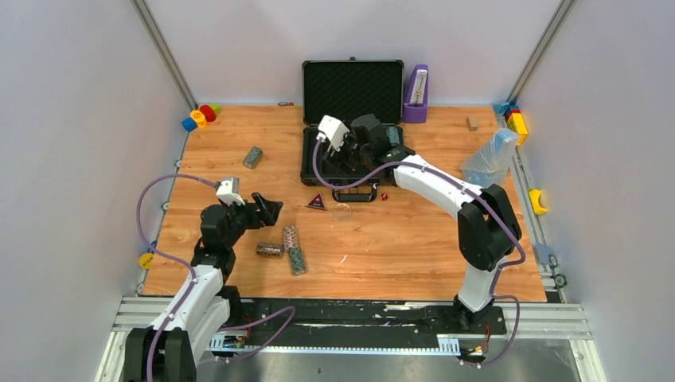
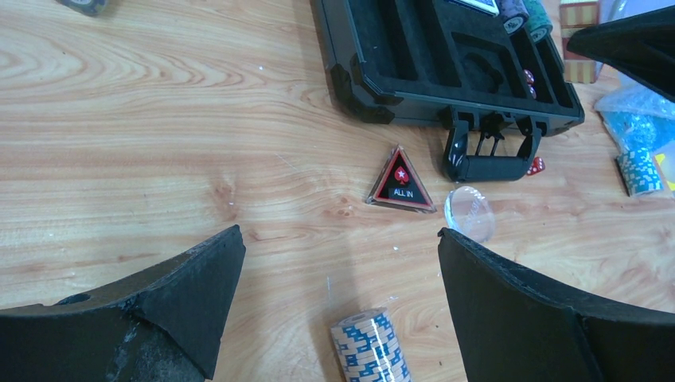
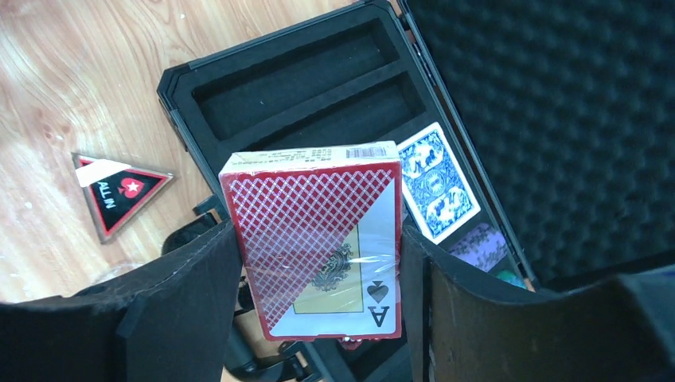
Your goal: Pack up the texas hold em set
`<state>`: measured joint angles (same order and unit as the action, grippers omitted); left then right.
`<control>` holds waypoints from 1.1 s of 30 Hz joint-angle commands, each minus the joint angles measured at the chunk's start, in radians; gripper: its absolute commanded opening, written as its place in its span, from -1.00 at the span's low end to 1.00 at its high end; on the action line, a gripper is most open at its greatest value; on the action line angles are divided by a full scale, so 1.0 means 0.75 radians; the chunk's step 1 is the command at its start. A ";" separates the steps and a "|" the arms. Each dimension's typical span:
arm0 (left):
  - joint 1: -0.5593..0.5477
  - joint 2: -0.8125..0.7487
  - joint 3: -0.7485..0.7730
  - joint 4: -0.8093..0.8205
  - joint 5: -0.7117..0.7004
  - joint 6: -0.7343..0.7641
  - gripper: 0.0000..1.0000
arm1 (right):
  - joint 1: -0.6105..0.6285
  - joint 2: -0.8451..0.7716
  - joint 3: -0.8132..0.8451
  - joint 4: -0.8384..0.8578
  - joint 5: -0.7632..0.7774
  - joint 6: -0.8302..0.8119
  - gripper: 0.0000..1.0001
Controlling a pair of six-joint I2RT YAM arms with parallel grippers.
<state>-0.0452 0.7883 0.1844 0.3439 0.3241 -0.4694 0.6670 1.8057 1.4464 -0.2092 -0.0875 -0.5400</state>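
Observation:
The black case (image 1: 312, 173) lies open at the back of the table, its foam lid (image 1: 353, 91) upright. My right gripper (image 3: 318, 233) hangs over the case, shut on a red card deck (image 3: 302, 199). A blue card deck (image 3: 438, 181) lies in a slot of the case (image 3: 179, 87). My left gripper (image 2: 341, 247) stands open above the table, over a blue-and-white chip roll (image 2: 370, 346). The dark red triangle (image 2: 402, 181) and a red die (image 2: 536, 165) lie in front of the case handle. Chip rolls (image 1: 291, 237) lie near the left gripper (image 1: 271, 211), and another roll (image 1: 253, 157) lies further back on the left.
A clear disc (image 1: 342, 212) lies beside the triangle (image 1: 316, 202). A purple metronome-like object (image 1: 416, 94) stands right of the lid. A plastic bag (image 1: 492, 155) sits at the right, toy blocks (image 1: 200, 117) at the back left and a yellow block (image 1: 518, 123) at the back right.

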 commanded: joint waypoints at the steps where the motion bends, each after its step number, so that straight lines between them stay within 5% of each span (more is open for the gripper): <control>1: 0.006 -0.013 0.019 0.078 0.012 -0.005 1.00 | -0.017 0.047 0.045 0.079 -0.158 -0.255 -1.00; 24: 0.006 -0.003 0.015 0.117 0.031 0.011 1.00 | -0.202 0.313 0.237 -0.356 -0.487 -0.599 -0.95; 31: 0.006 0.031 0.026 0.125 0.046 0.020 1.00 | -0.204 0.373 0.330 -0.542 -0.395 -0.645 -0.19; 32: 0.006 0.032 0.029 0.122 0.050 0.021 1.00 | -0.205 0.378 0.343 -0.553 -0.384 -0.634 0.05; 33: 0.007 0.029 0.029 0.121 0.053 0.023 1.00 | -0.206 0.380 0.354 -0.553 -0.381 -0.615 0.55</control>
<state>-0.0452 0.8066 0.1844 0.3878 0.3389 -0.4664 0.5156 2.0689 1.6543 -0.5045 -0.3740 -0.9951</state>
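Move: The right hand already holds the red card pack above the case. The empty card well it is going to lies about 3 cm ahead, 2 cm to the right and 13 cm below this hand. The blue card deck sits some 9 cm beyond that well, and the two dice about 7 cm to the well's right; the ALL IN triangle lies 9 cm back and 8 cm left of the hand, on the table. From the left hand, the well is about 16 cm ahead, 24 cm right and 7 cm below. Keeping its pinch on the red card pack, the right hand sinks about 9 cm towards the empty card well, first almost straight down, then easing some 3 cm forward and 3 cm right as it goes on down. The wrist meanwhile turns about 20 degrees counter-clockwise and rolls its left side down a little, squaring the pack to the well, and it goes on turning after the descent has all but stopped. ##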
